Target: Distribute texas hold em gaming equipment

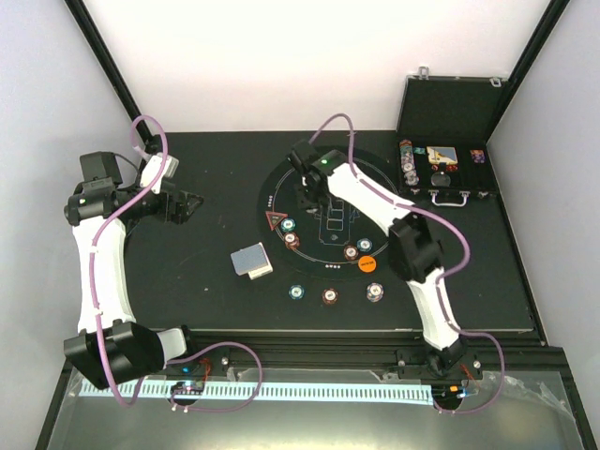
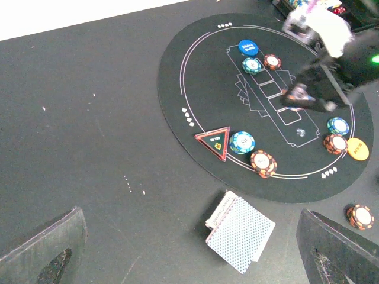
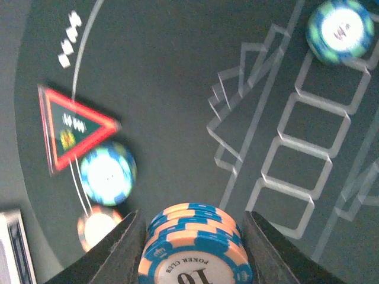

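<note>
My right gripper (image 3: 192, 251) is shut on a stack of orange-and-blue poker chips (image 3: 195, 242), held over the round black mat (image 1: 281, 183). Below it lie a red triangle (image 3: 68, 127), a blue-green chip (image 3: 108, 173) and an orange-white chip (image 3: 96, 228). In the top view that gripper (image 1: 309, 194) hangs over the mat's left half. The deck of cards (image 2: 241, 232) with patterned backs lies left of the mat. My left gripper (image 2: 189, 254) hovers open above the bare table near the deck, holding nothing. A blue button (image 2: 248, 47) and an orange button (image 2: 357, 148) rest on the mat.
An open black case (image 1: 445, 141) with more chips stands at the back right. Chips, some of them stacked, lie in a row on the table in front of the mat. Other chips (image 2: 263, 163) sit along the mat's rim.
</note>
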`<act>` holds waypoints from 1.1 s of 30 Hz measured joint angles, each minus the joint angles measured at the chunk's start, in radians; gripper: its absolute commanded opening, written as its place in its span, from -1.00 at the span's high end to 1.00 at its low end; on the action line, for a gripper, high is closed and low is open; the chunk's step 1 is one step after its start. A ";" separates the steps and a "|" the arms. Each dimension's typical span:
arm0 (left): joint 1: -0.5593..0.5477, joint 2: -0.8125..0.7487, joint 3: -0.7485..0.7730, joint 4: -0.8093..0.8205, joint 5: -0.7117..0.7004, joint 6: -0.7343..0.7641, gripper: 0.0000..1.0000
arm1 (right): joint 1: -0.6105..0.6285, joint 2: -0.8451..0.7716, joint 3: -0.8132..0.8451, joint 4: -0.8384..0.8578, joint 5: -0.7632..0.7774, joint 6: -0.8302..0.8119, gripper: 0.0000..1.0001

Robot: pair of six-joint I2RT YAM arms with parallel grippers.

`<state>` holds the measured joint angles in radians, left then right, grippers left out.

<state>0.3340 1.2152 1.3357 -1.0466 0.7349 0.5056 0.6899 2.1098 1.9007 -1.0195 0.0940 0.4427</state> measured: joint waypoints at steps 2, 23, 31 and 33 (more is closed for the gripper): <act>0.000 0.000 -0.005 0.000 0.000 0.000 -0.98 | 0.000 0.118 0.148 -0.018 0.003 -0.016 0.40; 0.001 -0.005 -0.019 0.001 0.002 0.000 -0.98 | 0.000 0.472 0.462 -0.079 -0.024 -0.033 0.15; 0.001 -0.005 -0.019 0.001 0.002 0.000 -0.98 | 0.000 0.472 0.464 -0.076 -0.014 -0.026 -0.38; 0.001 -0.006 -0.019 0.001 0.003 0.000 -0.98 | 0.000 0.472 0.469 -0.080 -0.008 -0.026 -0.39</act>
<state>0.3347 1.2095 1.3167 -1.0454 0.7376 0.5060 0.6899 2.5813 2.3695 -1.1000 0.0856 0.4168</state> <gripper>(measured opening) 0.988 0.685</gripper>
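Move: The right hand, gripping a small chip stack, is bound for bare mat about 5 cm ahead, 5 cm to its left and 10 cm below. Near that spot lie the blue chips, 2 cm ahead and 8 cm left of the hand; the red-edged triangle, 3 cm ahead and 12 cm left; and the orange chips, 4 cm back and 7 cm left. From the left hand the spot is roughly 13 cm ahead, 27 cm right and 28 cm down. Down by nearly 10 cm goes the right hand, first sweeping on forward and left about 5 cm each way, then dropping almost straight onto the mat just beyond the blue chips, with only a slight wrist tilt. It holds still there, then opens the fingers by about a quarter of their range, letting go of the chip stack and barely starting to rise. ##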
